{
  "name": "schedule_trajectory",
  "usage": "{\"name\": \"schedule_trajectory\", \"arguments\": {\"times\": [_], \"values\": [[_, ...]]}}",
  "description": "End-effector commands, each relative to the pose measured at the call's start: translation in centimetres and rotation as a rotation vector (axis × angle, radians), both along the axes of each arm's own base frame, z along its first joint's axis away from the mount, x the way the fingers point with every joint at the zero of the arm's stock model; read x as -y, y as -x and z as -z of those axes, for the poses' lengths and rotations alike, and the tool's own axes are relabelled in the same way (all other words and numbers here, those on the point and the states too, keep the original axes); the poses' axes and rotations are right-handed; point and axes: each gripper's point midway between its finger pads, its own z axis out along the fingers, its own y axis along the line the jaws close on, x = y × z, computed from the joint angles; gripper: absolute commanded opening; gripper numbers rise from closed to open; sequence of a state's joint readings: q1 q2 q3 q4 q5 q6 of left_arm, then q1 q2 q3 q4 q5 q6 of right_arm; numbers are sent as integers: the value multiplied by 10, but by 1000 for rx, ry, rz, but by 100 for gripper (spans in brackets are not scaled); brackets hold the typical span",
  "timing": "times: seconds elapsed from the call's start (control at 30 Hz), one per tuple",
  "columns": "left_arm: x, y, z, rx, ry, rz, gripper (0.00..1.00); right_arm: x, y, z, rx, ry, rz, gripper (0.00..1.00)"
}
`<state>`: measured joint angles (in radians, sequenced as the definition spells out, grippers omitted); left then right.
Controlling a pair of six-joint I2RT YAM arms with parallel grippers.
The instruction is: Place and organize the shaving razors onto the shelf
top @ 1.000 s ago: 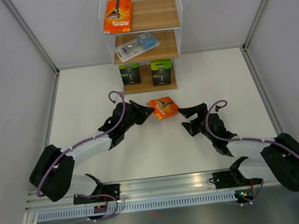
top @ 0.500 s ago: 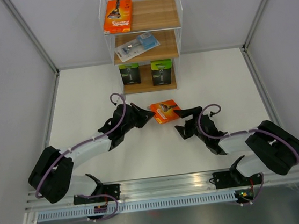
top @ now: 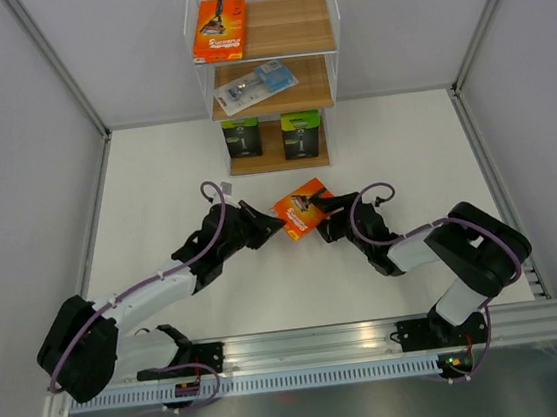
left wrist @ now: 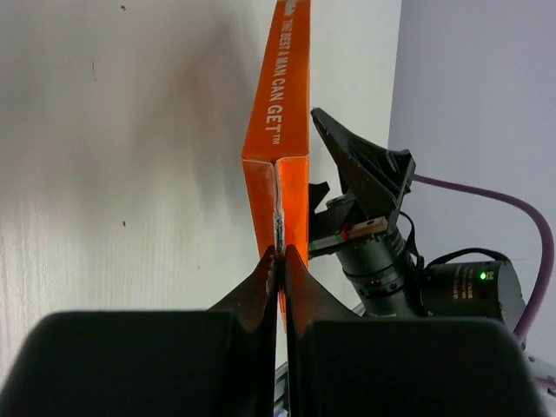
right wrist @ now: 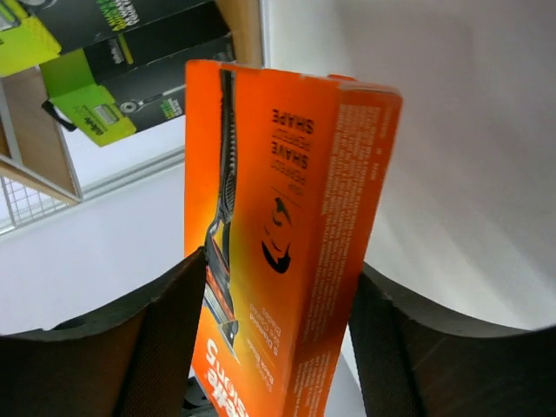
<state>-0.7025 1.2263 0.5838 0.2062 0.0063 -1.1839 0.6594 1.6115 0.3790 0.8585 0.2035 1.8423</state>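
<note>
An orange razor pack point(top: 302, 211) hangs above the table between both arms, in front of the shelf point(top: 303, 26). My left gripper point(top: 278, 224) is shut on the pack's thin end seam point(left wrist: 280, 254). My right gripper point(top: 326, 219) has come in from the other side. Its fingers are closing on both long edges of the pack point(right wrist: 287, 226). The top board holds another orange pack point(top: 219, 29). A clear-and-blue blister pack point(top: 256, 85) lies on the middle board. Two black and lime-green packs point(top: 241, 137) point(top: 301, 133) stand on the bottom board.
The shelf's thin white wire frame point(top: 335, 21) stands against the back wall. White side walls with metal rails point(top: 86, 110) close in the table. The black packs point(right wrist: 130, 78) and the shelf's bottom board point(right wrist: 35, 139) show behind the held pack in the right wrist view.
The right arm swung in toward the left arm and its wide-open jaws closed in on the orange pack. The left gripper carried the pack slightly away from the shelf, still pinching it.
</note>
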Motion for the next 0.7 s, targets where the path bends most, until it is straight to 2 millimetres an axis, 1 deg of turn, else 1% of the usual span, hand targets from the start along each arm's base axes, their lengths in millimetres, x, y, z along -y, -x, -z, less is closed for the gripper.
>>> {"name": "schedule_trajectory", "arguments": {"times": [0.0,0.03,0.07,0.1,0.13,0.17,0.2,0.23,0.3,0.33,0.4,0.47,0.53,0.57,0.6,0.63,0.67], "values": [[-2,13,-7,62,-37,61,2,-16,-16,-48,138,-10,-24,64],[-2,14,-7,66,-46,62,2,-16,-17,-53,155,1,-26,57],[-2,15,-9,75,-49,67,2,-18,-18,-59,175,32,-37,55],[-2,16,-15,104,-52,76,2,-18,-19,-72,211,42,-41,52],[-3,14,-20,129,-63,59,2,-18,-19,-79,231,63,-47,45],[-3,13,-27,163,-69,60,2,-21,-20,-84,253,127,-66,43],[-5,12,-36,193,-70,47,2,-24,-20,-99,270,154,-72,36],[-6,11,-42,213,-70,42,2,-24,-18,-105,295,168,-81,33],[-9,6,-54,260,-81,24,2,-26,-18,-124,347,218,-84,32],[-10,6,-62,283,-74,15,2,-28,-14,-138,377,208,-85,32],[-14,0,-79,332,-69,-19,2,-27,-13,-157,426,210,-72,31],[-16,-2,-101,391,-53,-36,2,-29,-10,-182,481,191,-67,31],[-16,-5,-120,442,-36,-51,2,-31,-10,-202,542,216,-77,31],[-16,-5,-128,465,-32,-51,2,-34,-10,-221,584,217,-87,31],[-16,-6,-142,502,-26,-51,2,-38,-10,-232,613,224,-98,31],[-15,-6,-151,526,-21,-50,2,-41,-9,-241,650,260,-112,30],[-14,-6,-164,560,-20,-50,2,-45,-10,-263,691,259,-122,31]]}}
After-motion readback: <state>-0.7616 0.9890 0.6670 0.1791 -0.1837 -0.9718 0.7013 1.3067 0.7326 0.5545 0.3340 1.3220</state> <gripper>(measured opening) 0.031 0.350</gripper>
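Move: Between the two hands hangs the orange razor box, still held at its near left end by the shut left fingers; its middle is about 4 cm to the right hand's left, level with it and barely 1 cm higher. From the left hand it is some 5 cm ahead, 4 cm right and 5 cm below. On the bottom shelf, the right black-green box stands roughly 13 cm ahead of the right hand and 3 cm left, the left one 13 cm ahead and 15 cm left, both about 2 cm lower. Closing from wide open to about a third, the right fingers pinch the orange box across its thickness and lift it steeply, nearly 19 cm up with a slight 3 cm forward, tipping up almost 30 degrees. The left hand rises with it, some 11 cm, tilting up about 20 degrees, its shut fingertips staying on the box's near left end. ##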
